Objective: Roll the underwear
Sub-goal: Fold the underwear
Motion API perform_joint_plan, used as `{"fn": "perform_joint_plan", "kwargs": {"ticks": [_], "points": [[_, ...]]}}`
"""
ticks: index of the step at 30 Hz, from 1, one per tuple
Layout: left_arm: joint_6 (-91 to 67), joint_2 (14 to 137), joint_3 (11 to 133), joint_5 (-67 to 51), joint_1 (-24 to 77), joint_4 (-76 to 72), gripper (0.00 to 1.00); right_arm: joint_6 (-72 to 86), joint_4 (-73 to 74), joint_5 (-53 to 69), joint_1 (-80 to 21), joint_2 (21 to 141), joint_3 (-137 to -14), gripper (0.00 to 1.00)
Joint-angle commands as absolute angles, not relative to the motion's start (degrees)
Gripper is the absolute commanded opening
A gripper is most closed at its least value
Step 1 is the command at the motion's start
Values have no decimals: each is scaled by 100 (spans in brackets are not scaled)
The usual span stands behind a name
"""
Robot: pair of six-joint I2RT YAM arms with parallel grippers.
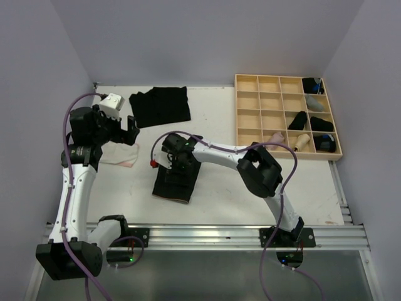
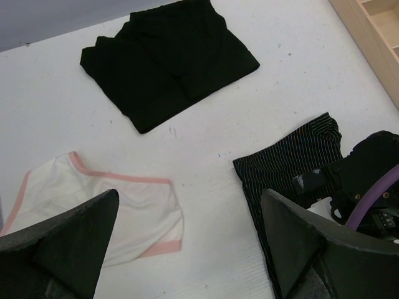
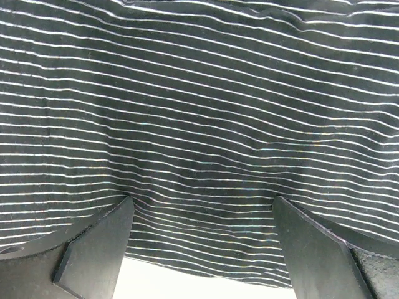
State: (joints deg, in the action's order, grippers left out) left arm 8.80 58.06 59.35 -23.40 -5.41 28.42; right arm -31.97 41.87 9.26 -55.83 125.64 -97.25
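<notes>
A black underwear with thin white stripes (image 1: 178, 182) lies flat at the table's middle. My right gripper (image 1: 176, 164) is down over its far part, open. In the right wrist view the striped cloth (image 3: 199, 112) fills the frame and the gripper (image 3: 201, 246) has its fingers spread wide on it, near one edge. A whitish underwear with pink edging (image 2: 112, 208) (image 1: 123, 157) lies flat to the left, partly under my left arm. My left gripper (image 1: 130, 132) hovers open above the table (image 2: 190, 249), holding nothing. A pile of plain black underwear (image 1: 160, 105) lies at the back.
A pale wooden grid tray (image 1: 250, 116) stands at the back right, with several small rolls in its right-hand compartments. Walls close in the table at the back and both sides. The right arm's purple cable (image 1: 216, 141) arches over the table's middle.
</notes>
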Motion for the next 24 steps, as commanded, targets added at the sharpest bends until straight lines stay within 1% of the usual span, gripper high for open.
{"fn": "perform_joint_plan", "kwargs": {"ticks": [1, 5, 7, 9, 11, 15, 16, 18, 19, 21, 22, 23, 24], "points": [[923, 5792, 5994, -2496, -642, 2690, 100, -2718, 4061, 1151, -5607, 13139, -9423, 96], [896, 5880, 5959, -2444, -773, 2654, 100, -1277, 3683, 1108, -5607, 13236, -8992, 96], [914, 5950, 5898, -2435, -817, 2663, 100, -436, 3595, 871, -5599, 13306, -8860, 96], [984, 6011, 5862, -2382, -861, 2698, 100, 181, 3603, 757, -5581, 13394, -8833, 97], [1229, 6152, 5862, -2399, -861, 2821, 98, 1026, 3647, 895, -5529, 13412, -8868, 98], [1924, 6389, 5898, -2601, -870, 3313, 91, 1678, 3473, 1537, -5502, 12895, -9061, 98], [2264, 6416, 5880, -2706, -870, 3531, 89, 1722, 3411, 1590, -5485, 12432, -9114, 98], [2530, 6390, 5740, -3126, -861, 3717, 83, 1714, 3384, 1844, -5318, 12043, -9376, 99], [2879, 6398, 5661, -3338, -870, 4014, 77, 1679, 3436, 1933, -5135, 11719, -9474, 99], [3381, 6451, 5555, -3917, -870, 4401, 68, 1521, 3463, 2170, -4871, 11401, -9571, 97], [3645, 6469, 5468, -3937, -844, 4569, 63, 1355, 3472, 2180, -4730, 11286, -9563, 96], [3830, 6495, 5397, -3972, -792, 4683, 54, 1223, 3472, 2162, -4424, 11102, -9519, 93], [4067, 6521, 5318, -4034, -765, 4832, 50, 1048, 3480, 2197, -4273, 11066, -9484, 90]]}}
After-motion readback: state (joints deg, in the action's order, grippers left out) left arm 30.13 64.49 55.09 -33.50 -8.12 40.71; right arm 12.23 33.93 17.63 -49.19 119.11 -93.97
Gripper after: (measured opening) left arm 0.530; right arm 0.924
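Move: The underwear lies flat under the right hand's open fingertips, its middle about 2 cm to that hand's left, level with it and some 1 cm below. From the right hand, the white cloth is 27 cm left and 7 cm farther out, the black cloth about 23 cm ahead and 8 cm left. From the left hand, the underwear is some 16 cm right, 7 cm back and 25 cm down; the white cloth is 10 cm left, 1 cm ahead and as far below. The right hand's wide-open fingertips keep pressing on the underwear and swivel it clockwise some 35 degrees while easing about 2.5 cm left; the hand then lifts about 5 cm clear, fingers still open. Meanwhile the left hand starts down towards the underwear, about 9 cm and then also slightly back, tipping down, turning clockwise and closing to about half. ##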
